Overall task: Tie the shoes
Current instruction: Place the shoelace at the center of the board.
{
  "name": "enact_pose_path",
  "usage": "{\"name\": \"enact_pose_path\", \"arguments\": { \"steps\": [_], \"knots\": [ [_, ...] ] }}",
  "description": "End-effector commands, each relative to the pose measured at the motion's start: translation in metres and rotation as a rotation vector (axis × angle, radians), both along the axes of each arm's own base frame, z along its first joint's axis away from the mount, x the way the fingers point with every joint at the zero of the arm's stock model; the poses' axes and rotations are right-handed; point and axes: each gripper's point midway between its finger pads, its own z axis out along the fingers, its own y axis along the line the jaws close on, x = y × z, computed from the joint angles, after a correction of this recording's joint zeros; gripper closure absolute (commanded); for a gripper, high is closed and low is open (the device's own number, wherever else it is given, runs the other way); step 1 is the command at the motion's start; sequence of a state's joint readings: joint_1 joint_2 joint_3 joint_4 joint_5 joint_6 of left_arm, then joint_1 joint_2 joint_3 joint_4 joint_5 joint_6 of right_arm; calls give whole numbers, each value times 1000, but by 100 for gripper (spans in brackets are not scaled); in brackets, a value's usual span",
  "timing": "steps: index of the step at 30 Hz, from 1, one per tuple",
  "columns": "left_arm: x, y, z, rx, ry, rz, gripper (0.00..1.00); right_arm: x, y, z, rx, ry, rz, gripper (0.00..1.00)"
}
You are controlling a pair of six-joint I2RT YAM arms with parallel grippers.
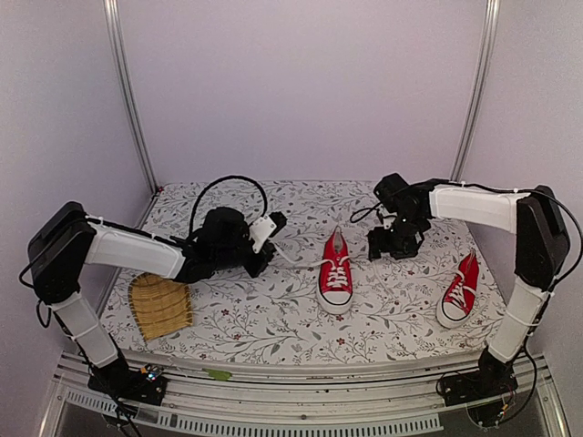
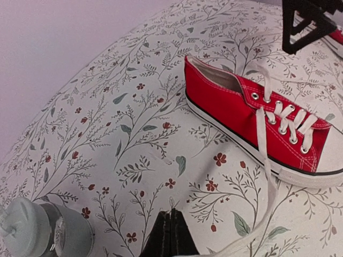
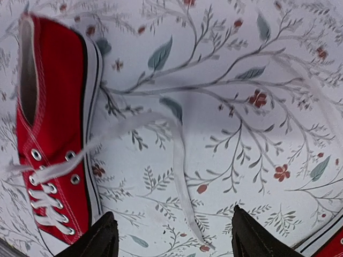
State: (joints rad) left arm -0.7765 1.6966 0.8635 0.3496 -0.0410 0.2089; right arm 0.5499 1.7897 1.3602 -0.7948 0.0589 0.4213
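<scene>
One red shoe (image 1: 335, 273) lies mid-table, toe toward me; it also shows in the left wrist view (image 2: 252, 115) and the right wrist view (image 3: 53, 134). The other shoe (image 1: 458, 291) lies at the right. My left gripper (image 1: 264, 255) (image 2: 171, 214) hovers above the cloth left of the middle shoe, shut. One white lace (image 2: 265, 155) runs from the eyelets to the base of its fingers and looks pinched there. My right gripper (image 1: 390, 250) (image 3: 172, 214) hovers just right of that shoe, wide open, straddling the other lace (image 3: 179, 176), which lies loose on the cloth.
A woven bamboo mat (image 1: 160, 307) lies at the front left. The floral tablecloth (image 1: 273, 319) covers the table, with pale walls on three sides and metal posts (image 1: 132, 100) in the back corners. A black cable (image 1: 232, 185) loops above the left arm.
</scene>
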Motion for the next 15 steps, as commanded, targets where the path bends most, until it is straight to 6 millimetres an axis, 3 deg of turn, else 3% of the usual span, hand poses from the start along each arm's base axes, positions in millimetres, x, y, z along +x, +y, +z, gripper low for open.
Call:
{"name": "enact_pose_path", "arguments": {
  "steps": [1, 7, 10, 14, 15],
  "knots": [
    [-7, 1, -26, 68, 97, -13, 100, -54, 1, -54, -17, 240, 95, 32],
    [-19, 1, -53, 158, 207, -61, 98, -65, 0, -86, -75, 299, 142, 46],
    [-35, 5, -67, 220, 296, -106, 71, -67, -10, -98, -134, 310, 138, 54],
    [-66, 19, -78, 331, 438, -195, 40, -72, -21, -104, -185, 323, 138, 96],
    [-74, 26, -81, 369, 468, -212, 34, -72, -23, -101, -195, 320, 139, 99]
  ]
}}
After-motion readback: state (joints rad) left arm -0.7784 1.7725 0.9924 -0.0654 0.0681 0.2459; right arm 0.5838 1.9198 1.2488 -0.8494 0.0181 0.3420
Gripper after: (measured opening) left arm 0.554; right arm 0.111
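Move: The red shoe's right lace end lies about 6 cm back, 1 cm right and 8 cm below the right hand. That shoe is 13 cm to this hand's left and 2 cm back; the other shoe is some 18 cm right and 7 cm back. The left hand holds the left lace end; the open board it goes to is 12 cm below and 3 cm back, with the shoe about 16 cm right, level fore and aft, and the jar 10 cm ahead, 9 cm left. The right fingers close on the right lace end and pinch it just above the board, after dropping about 8 cm and drawing back 6 cm while the half-open gripper tips closer to vertical. Meanwhile the left hand sinks some 6 cm, then also eases back about 3 cm, tilting its fingers down by roughly 20 degrees and opening to let go of the left lace. ##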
